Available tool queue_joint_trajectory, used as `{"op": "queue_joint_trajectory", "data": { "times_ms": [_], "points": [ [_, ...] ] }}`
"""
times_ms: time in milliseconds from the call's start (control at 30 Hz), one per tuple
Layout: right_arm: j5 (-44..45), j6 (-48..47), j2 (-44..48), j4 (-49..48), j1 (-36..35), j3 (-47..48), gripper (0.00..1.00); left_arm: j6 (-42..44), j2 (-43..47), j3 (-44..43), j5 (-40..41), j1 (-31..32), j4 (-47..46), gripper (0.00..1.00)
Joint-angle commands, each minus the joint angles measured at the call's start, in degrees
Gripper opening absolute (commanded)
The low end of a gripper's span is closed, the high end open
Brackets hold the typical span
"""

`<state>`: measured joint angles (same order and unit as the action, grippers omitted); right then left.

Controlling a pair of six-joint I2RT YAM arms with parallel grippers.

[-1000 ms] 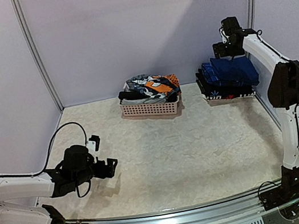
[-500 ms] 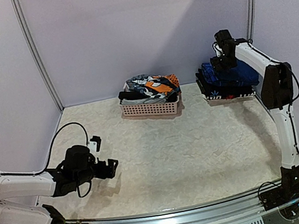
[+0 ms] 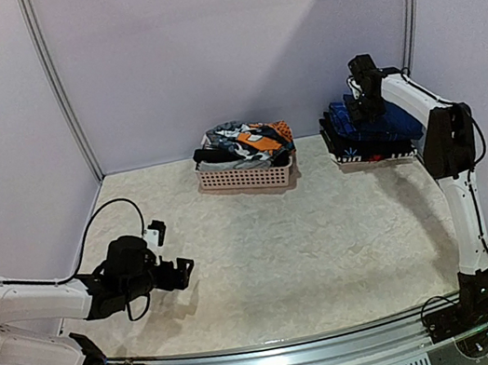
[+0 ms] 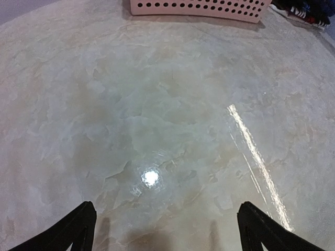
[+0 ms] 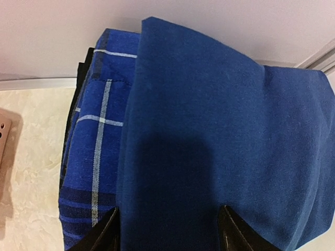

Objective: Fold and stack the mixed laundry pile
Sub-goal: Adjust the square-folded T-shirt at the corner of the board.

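The mixed laundry pile (image 3: 242,143) lies heaped in a pale pink basket (image 3: 243,179) at the back middle, with orange, black and white cloth showing. A stack of folded garments (image 3: 371,127) sits at the back right corner. My right gripper (image 3: 365,102) hangs just over that stack. In the right wrist view its fingers (image 5: 168,230) stand apart over a plain blue top garment (image 5: 209,130), with a blue plaid one (image 5: 99,146) under it. My left gripper (image 3: 184,273) is open low over the bare table at the near left, nothing between its fingers (image 4: 167,230).
The basket's wall (image 4: 199,8) shows at the top of the left wrist view, with the stack's edge (image 4: 309,10) to its right. Walls close the table at the back and both sides. Marbled tabletop (image 3: 310,237) spreads between the arms.
My right gripper has come down and to the left, from above the stack to just over its top, and its jaws have narrowed. The left arm has not moved.
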<state>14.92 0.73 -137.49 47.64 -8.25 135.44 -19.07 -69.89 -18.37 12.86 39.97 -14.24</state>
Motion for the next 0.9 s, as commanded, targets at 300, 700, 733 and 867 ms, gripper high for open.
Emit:
{"op": "queue_joint_trajectory", "data": {
  "times_ms": [300, 700, 733, 867],
  "points": [
    [2.7, -0.12, -2.87, 1.65, -0.23, -0.08, 0.51, 0.6, -1.52, -0.79, 0.04, 0.38, -1.24, 0.96],
    [4.17, -2.04, -3.22, 1.4, -0.35, -0.01, 0.41, 0.58, -1.66, -0.79, 0.1, 0.38, -1.3, 0.96],
    [4.22, -2.12, -3.22, 1.37, -0.35, 0.02, 0.41, 0.61, -1.66, -0.79, 0.17, 0.38, -1.29, 0.96],
    [3.97, -2.14, -3.05, 1.27, -0.32, 0.09, 0.39, 0.58, -1.83, -0.78, 0.28, 0.38, -1.36, 0.96]
  ]
}}
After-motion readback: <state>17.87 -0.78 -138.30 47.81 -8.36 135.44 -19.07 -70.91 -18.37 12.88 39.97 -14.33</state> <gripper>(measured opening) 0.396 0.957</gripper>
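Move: The square-folded T-shirt lies right under the right hand on top of the stack: its middle is about 4 cm ahead and 6 cm to the right, some 2 cm lower, so the fingers straddle its left part. The plaid shirt beneath has its middle about 3 cm ahead, 3 cm to the right and 5 cm below. The laundry basket stands roughly 29 cm to the left and 3 cm nearer. From the left hand the T-shirt is some 38 cm ahead and 50 cm to the right, about 8 cm higher. Slowly, almost on the spot, the right hand eases under 1 cm down and as little to the right over the T-shirt's left part, its wrist nearly unturned. Meanwhile the fingers steadily close from well over half open to about two fifths, their tips gathering the near left part of the navy cloth between them. ##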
